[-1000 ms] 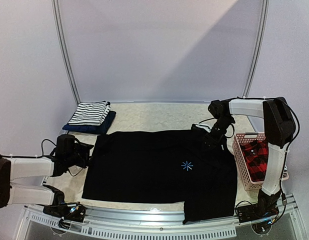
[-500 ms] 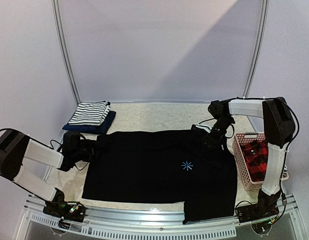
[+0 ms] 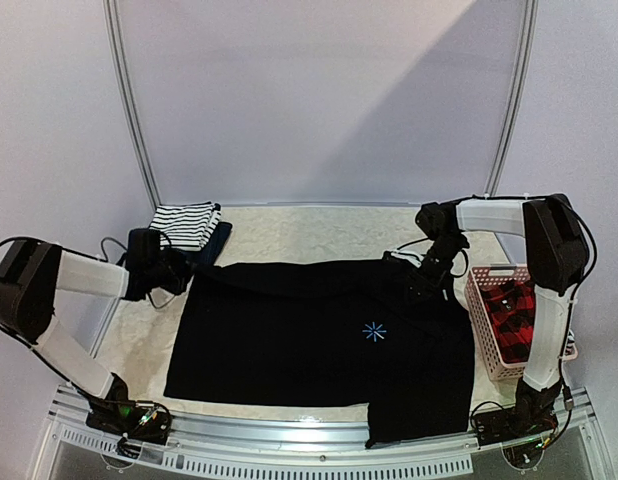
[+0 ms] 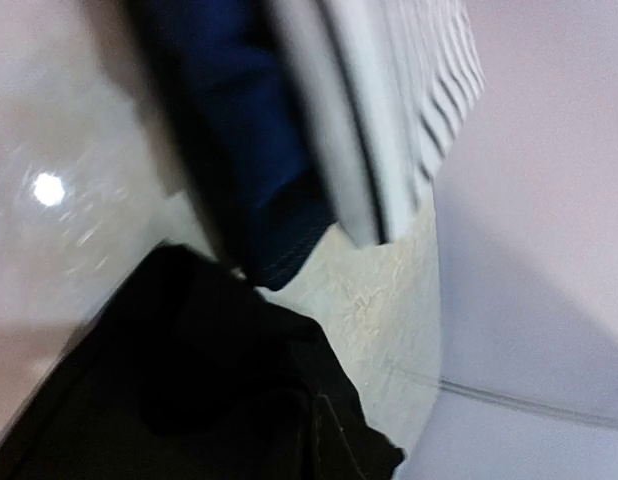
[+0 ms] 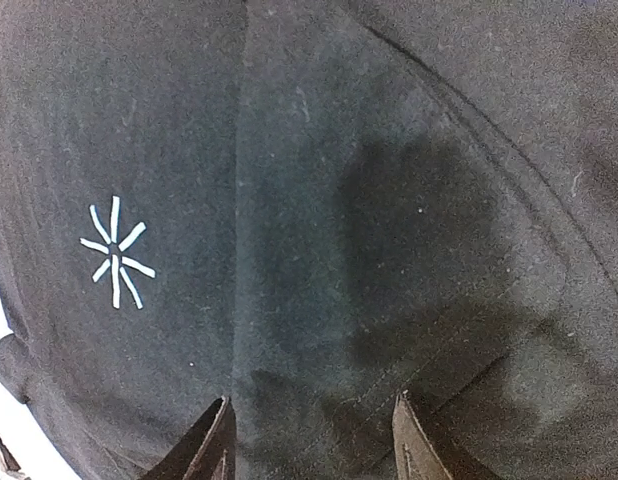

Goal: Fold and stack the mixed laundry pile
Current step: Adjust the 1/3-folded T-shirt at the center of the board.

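Note:
The large black shirt [image 3: 319, 335] lies spread flat, its blue star mark [image 3: 374, 331] right of centre. My left gripper [image 3: 179, 268] is at the shirt's far left corner, shut and empty above the black cloth [image 4: 189, 380]; its fingers are hidden in the left wrist view. My right gripper [image 5: 314, 445] hovers open over the shirt's far right part [image 3: 425, 280], both fingertips [image 5: 214, 440] apart above the cloth near the star mark [image 5: 116, 252]. The striped tank top [image 3: 184, 222] rests folded on the navy piece [image 3: 217, 246] at the back left. The red-black plaid shirt [image 3: 511, 312] lies in the basket.
The pink slotted basket [image 3: 481, 322] stands at the right edge beside the shirt's sleeve. The folded stack [image 4: 259, 170] sits just behind my left gripper. A curved metal frame [image 3: 129, 110] and the wall bound the table's back. The shirt's near sleeve hangs over the front rail [image 3: 289, 432].
My left arm swung from the near left up to the shirt's far left corner and its jaws closed there. The right arm has not moved.

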Available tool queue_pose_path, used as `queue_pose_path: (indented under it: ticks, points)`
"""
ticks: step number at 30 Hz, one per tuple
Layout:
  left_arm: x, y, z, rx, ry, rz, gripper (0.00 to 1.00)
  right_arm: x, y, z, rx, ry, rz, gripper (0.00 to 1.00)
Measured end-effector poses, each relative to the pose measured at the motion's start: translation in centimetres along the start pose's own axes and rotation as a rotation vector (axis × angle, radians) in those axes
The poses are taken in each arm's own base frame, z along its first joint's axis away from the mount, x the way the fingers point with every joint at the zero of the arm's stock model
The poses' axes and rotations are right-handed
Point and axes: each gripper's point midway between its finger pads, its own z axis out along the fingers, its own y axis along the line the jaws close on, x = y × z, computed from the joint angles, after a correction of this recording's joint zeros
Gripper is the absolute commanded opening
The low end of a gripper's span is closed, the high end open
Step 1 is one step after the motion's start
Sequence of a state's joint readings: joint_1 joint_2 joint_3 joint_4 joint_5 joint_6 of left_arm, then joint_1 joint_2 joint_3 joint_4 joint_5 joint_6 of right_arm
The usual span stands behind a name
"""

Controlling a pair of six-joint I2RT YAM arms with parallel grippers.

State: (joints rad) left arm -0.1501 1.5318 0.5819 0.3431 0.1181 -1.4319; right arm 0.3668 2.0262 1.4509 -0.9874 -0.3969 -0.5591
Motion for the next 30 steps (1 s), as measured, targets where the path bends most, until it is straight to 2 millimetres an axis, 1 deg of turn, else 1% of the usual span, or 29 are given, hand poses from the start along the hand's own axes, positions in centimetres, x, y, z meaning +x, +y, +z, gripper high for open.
queue_pose_path:
  ticks: [2, 4, 7, 9, 11, 14, 19, 23, 26, 28, 29, 30]
  points:
    - [-0.6, -3.0, 0.1, -0.004, 0.002, 0.135, 0.01, 0.2, 0.0, 0.2, -0.002, 0.007, 0.002, 0.54]
    - [-1.1, -6.1, -0.5, -0.005, 0.003, 0.277, 0.02, 0.4, 0.0, 0.4, -0.005, 0.015, 0.005, 0.54]
    - [-1.6, -9.6, -1.6, -0.016, 0.009, 0.459, 0.02, 0.6, -0.1, 0.6, -0.008, 0.024, 0.007, 0.54]
    - [-1.6, -10.8, -2.3, -0.041, 0.029, 0.572, 0.02, 0.7, -0.1, 0.8, -0.012, 0.030, 0.009, 0.54]
    - [-1.2, -11.0, -2.7, -0.079, 0.064, 0.669, 0.03, 0.8, -0.1, 1.0, -0.016, 0.035, 0.012, 0.54]
    - [-0.2, -9.8, -3.2, -0.155, 0.136, 0.799, 0.02, 0.8, -0.1, 1.0, -0.016, 0.036, 0.012, 0.54]
    - [2.5, -5.4, -4.4, -0.302, 0.303, 0.975, 0.08, 0.9, 0.0, 1.0, -0.018, 0.038, 0.011, 0.54]
    - [3.4, -2.4, -5.7, -0.408, 0.393, 1.045, 0.18, 1.2, 0.4, 0.9, -0.035, 0.052, 0.013, 0.55]
    - [3.6, -0.2, -7.4, -0.501, 0.462, 1.052, 0.24, 1.8, 1.0, 0.6, -0.060, 0.076, 0.014, 0.56]
    - [3.3, 0.5, -9.0, -0.558, 0.474, 1.061, 0.28, 2.0, 1.4, -0.1, -0.073, 0.086, 0.010, 0.56]
    - [2.9, 0.4, -9.8, -0.575, 0.460, 1.071, 0.29, 2.0, 1.6, -0.7, -0.081, 0.086, 0.010, 0.57]
    - [2.4, -0.2, -10.5, -0.577, 0.433, 1.083, 0.29, 1.7, 1.7, -1.4, -0.085, 0.079, 0.008, 0.56]
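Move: The black T-shirt's far left corner lies right under the left hand, about 5 cm below its shut fingers. The striped shirt on the navy pile is roughly 11 cm farther out and about 1 cm to the left of this hand. From the right hand, low over the T-shirt, that corner is some 44 cm left and 4 cm ahead. The T-shirt's blue star lies about 9 cm back and 8 cm left of the right hand, and the basket about 7 cm back and 19 cm right. The left hand swings up about 10 cm and a little forward with its fingers shut, coming free of the T-shirt's far left corner, then turns back and sinks about 6 cm, passing back above the left edge while the wrist rolls some 75 degrees until the fingers point nearly straight down and start to open. The right hand stays low over the T-shirt, settling a centimetre with fingers still half open, and at the very end draws back 2 cm and begins to rise. ##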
